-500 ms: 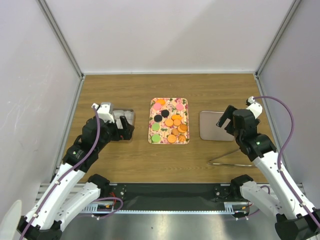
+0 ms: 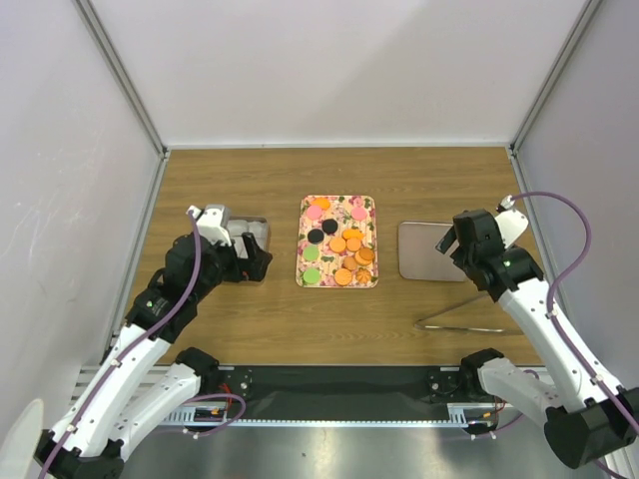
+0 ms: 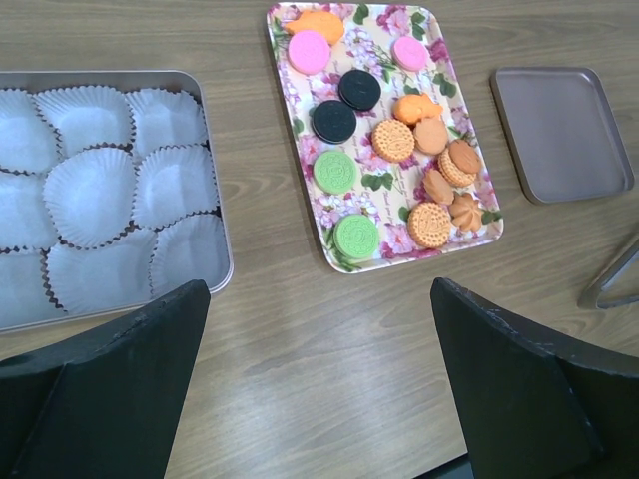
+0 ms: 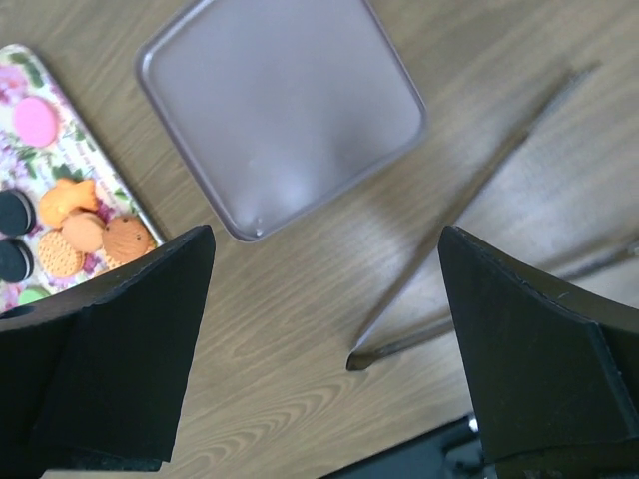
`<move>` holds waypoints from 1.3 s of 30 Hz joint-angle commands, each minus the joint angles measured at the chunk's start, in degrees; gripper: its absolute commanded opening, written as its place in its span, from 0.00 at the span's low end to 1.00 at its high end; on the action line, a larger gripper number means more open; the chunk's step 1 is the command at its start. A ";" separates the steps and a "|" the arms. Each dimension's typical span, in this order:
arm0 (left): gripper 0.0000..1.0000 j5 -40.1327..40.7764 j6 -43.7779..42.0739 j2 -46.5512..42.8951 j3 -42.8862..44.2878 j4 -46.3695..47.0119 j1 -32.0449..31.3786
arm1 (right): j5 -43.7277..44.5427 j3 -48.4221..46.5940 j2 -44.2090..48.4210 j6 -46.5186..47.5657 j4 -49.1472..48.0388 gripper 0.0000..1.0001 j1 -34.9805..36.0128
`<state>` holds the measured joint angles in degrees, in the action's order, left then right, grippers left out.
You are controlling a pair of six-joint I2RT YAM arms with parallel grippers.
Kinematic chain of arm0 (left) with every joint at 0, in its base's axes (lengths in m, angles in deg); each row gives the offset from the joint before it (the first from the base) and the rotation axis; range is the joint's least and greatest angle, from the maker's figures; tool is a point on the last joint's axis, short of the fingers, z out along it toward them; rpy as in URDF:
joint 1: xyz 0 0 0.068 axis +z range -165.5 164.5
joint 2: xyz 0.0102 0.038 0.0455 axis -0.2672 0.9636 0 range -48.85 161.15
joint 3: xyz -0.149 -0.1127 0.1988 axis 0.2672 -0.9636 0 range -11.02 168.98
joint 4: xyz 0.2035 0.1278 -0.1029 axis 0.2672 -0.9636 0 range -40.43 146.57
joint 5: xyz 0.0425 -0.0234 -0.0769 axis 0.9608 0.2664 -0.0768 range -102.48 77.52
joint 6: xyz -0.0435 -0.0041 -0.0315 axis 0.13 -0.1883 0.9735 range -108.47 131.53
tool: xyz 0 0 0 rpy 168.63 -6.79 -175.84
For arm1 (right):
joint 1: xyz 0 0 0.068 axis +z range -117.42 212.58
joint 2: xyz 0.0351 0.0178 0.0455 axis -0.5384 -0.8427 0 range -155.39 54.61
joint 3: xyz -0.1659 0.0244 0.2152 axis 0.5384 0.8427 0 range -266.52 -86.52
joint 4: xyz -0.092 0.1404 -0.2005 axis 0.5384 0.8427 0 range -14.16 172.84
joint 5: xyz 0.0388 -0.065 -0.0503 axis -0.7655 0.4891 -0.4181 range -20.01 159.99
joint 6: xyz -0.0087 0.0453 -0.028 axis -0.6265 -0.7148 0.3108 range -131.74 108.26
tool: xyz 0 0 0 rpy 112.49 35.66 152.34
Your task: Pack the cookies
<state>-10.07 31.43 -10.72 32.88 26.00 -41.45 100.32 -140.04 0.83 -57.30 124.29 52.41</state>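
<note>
Several cookies (image 2: pixel 339 244) in orange, pink, green and black lie on the floral tray (image 2: pixel 303 239) at mid-table; the left wrist view shows them (image 3: pixel 394 140) ahead and to the right. My left gripper (image 2: pixel 252 261) hovers at the near right corner of the grey tin (image 2: pixel 262 224). It stands open (image 3: pixel 319 319) over bare wood, with nothing between its fingers. My right gripper (image 2: pixel 449 242) is open by the near edge of the grey lid (image 2: pixel 419 261). In its wrist view (image 4: pixel 324 259) it holds nothing, and some cookies (image 4: pixel 90 235) show at the left edge.
The tin (image 3: pixel 215 269) holds white paper cups (image 3: pixel 90 195). The flat lid (image 4: pixel 285 110) lies right of the tray. Metal tongs (image 2: pixel 461 324) rest on the wood near the right arm, their tip (image 4: pixel 364 357) below my right fingers. Grey walls enclose the table.
The right wrist has turned and leaned a little toward the lid. The left gripper has edged slightly right. Both stay open; cookies, tray, tin and lid have not moved.
</note>
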 commanded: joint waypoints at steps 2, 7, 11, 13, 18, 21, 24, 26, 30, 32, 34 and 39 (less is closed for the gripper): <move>1.00 -3.99 -0.30 -0.33 -0.48 2.27 0.38 | 3.95 -5.62 -2.81 -13.03 11.04 0.99 -0.50; 1.00 -4.70 -0.30 -1.13 -0.39 2.27 0.38 | 4.48 -7.83 -4.58 -24.64 23.06 0.93 -0.68; 1.00 -5.23 -0.30 -2.27 -0.48 2.44 0.38 | 3.17 -4.94 -3.36 -31.86 26.35 0.89 -1.03; 1.00 -5.58 -0.30 -2.71 -0.48 2.79 0.38 | 1.85 -1.35 -1.78 -32.05 23.11 0.86 -1.03; 1.00 -5.84 -0.30 -2.71 -0.31 2.88 0.38 | -0.44 4.20 -1.85 -30.91 15.38 0.74 -1.81; 1.00 -5.76 -0.21 -2.71 -0.22 2.88 0.38 | -0.53 5.79 -4.75 -30.99 14.31 0.73 -3.04; 1.00 -5.93 -0.21 -2.36 -0.22 3.06 0.38 | -0.88 7.19 -6.95 -31.78 12.91 0.71 -3.83; 1.00 -5.84 -0.21 -2.18 -0.22 3.06 0.38 | -1.41 9.03 -7.91 -32.13 11.68 0.69 -4.36; 1.00 -5.84 -0.13 -1.83 -0.31 2.97 0.38 | -2.64 12.11 -9.67 -31.26 6.77 0.62 -6.65; 1.00 -5.67 -0.13 -1.83 -0.31 2.88 0.38 | -3.78 13.26 -10.38 -30.38 5.00 0.61 -8.67; 1.00 -5.67 -0.13 -1.66 -0.31 2.88 0.38 | -4.66 14.40 -11.17 -28.71 2.45 0.60 -9.90; 1.00 -5.75 -0.12 -1.13 -0.31 2.88 0.38 | -4.93 15.28 -13.54 -25.55 -1.15 0.56 -13.50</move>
<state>-14.83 31.45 -12.10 32.51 26.88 -41.41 94.77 -124.96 -11.68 -84.56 127.06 40.39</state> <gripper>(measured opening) 0.996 0.580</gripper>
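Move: The tongs lie open in a V, roughly 8 cm back from the right hand, straight behind it and about 17 cm below, with the joint end to the left and both arms spreading to the right. From the same hand the empty grey tray is some 10 cm ahead and 9 cm left, and the cookie tray about 13 cm ahead and 37 cm left. From the left hand the tongs are around 62 cm right and 8 cm back. Back about 6 cm and then nearly straight down, some 14 cm in all, the right hand comes away from the grey tray and sinks over the farther arm of the tongs, drifting a little right. The fingers tip more steeply down and swing about 30 degrees clockwise, closing from wide open to just over half, the tongs' arm showing between them. ##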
